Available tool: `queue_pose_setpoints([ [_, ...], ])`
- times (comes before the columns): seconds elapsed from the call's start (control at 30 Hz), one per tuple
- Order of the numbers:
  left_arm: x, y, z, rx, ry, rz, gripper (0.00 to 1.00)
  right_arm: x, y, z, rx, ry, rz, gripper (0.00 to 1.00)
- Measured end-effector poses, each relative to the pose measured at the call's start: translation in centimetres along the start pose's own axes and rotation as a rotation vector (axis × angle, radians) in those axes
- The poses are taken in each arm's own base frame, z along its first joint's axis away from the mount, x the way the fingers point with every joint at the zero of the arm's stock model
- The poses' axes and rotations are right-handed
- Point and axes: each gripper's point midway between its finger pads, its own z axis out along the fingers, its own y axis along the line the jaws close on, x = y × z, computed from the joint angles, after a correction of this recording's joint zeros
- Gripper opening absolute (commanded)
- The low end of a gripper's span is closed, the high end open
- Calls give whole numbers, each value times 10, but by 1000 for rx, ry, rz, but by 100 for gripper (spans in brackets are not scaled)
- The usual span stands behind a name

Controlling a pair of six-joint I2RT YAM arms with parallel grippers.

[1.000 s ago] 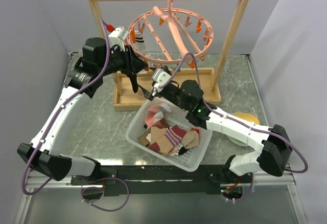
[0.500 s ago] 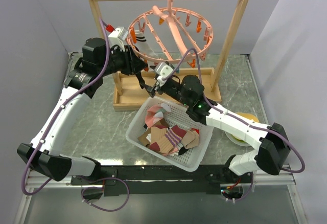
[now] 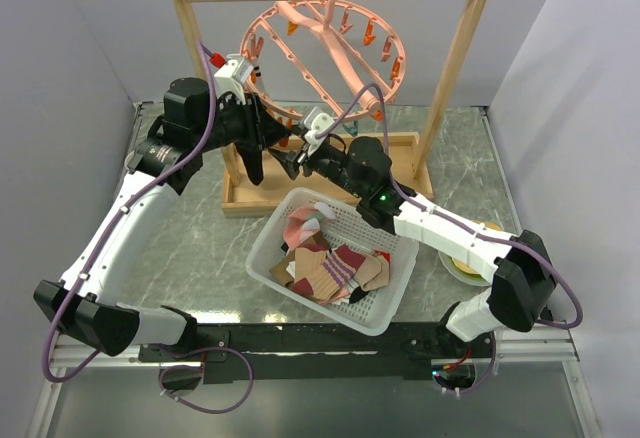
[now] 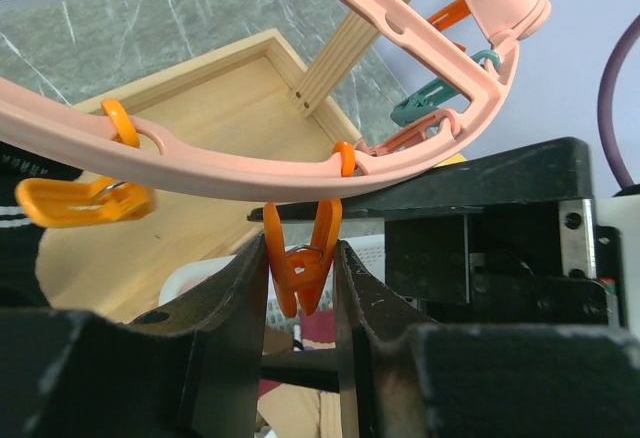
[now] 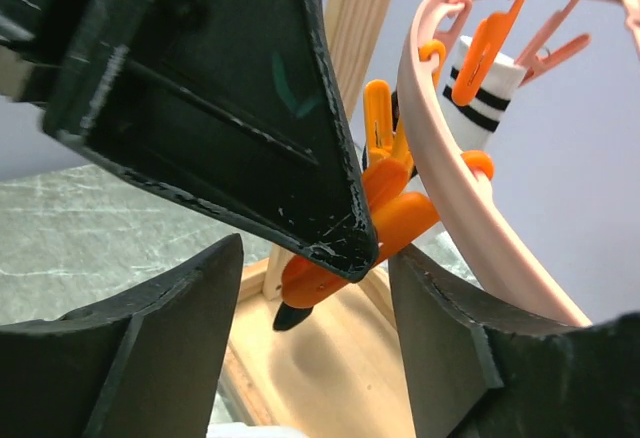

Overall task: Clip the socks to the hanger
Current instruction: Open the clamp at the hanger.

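The salmon-pink ring hanger point(image 3: 330, 48) hangs tilted from the wooden bar. My left gripper point(image 3: 268, 143) is at its lower rim, shut on an orange clip point(image 4: 303, 258) that dangles from the ring point(image 4: 200, 163). My right gripper point(image 3: 292, 161) is right beside it and open, its jaws standing on either side of that clip point(image 5: 400, 220) and of the left finger. A small black tip shows at the clip's lower end. Something black like a sock point(image 3: 253, 163) hangs below the left gripper. A white sock with black stripes point(image 5: 482, 88) is clipped to the ring. Several socks point(image 3: 325, 263) lie in the basket.
The white mesh basket point(image 3: 300, 303) stands in front of the rack. The wooden rack frame point(image 3: 458, 68) has a tray base point(image 3: 250, 198). A yellow dish point(image 3: 470, 263) lies under the right arm. Another orange clip point(image 4: 85, 203) and a teal one point(image 4: 430, 98) hang from the ring.
My right gripper has shifted slightly beside the left gripper, and its jaws have narrowed. The hanger has tipped more steeply. The left gripper kept its hold.
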Motion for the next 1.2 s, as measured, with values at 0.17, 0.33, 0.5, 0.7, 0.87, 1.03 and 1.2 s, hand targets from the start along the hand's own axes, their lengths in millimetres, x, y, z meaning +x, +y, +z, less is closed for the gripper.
queue_pose_setpoints([
  [0.17, 0, 0, 0, 2, 1, -2, 1, 5, -4, 1, 13, 11, 22, 57],
  [0.33, -1, -1, 0, 4, -4, 0, 1, 6, -7, 0, 21, 13, 48, 51],
  [0.5, -3, -1, 1, 9, -13, 5, 1, 7, -7, 0, 22, 15, 71, 45],
  [0.7, -3, -1, 2, 10, -17, 8, 2, 9, -4, -1, 19, 18, 107, 33],
  [0.87, -4, -1, 3, 11, -20, 13, 4, 15, -7, -4, 37, 30, 127, 18],
  [1.03, 0, -1, 9, 19, -4, 15, 11, 22, -14, -9, 63, 44, 128, 8],
  [1.2, 3, 1, 15, 18, 15, 26, 39, 28, -19, -11, 81, 58, 126, 6],
])
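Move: The orange clamp on the hanger's near rim is already between the left fingertips, about 1 cm ahead and 1 cm right of the left hand. From the right hand, it sits between the open fingers, about 1 cm ahead, 1 cm left and 1 cm down. Also from the right hand, the black sock hangs some 6 cm left, 2 cm ahead and 8 cm lower; the white striped sock is roughly 9 cm ahead, 4 cm left. Right hand sinks about 2.5 cm, drifting right and forward, and its fingers close to pinch the left-held orange clamp. ##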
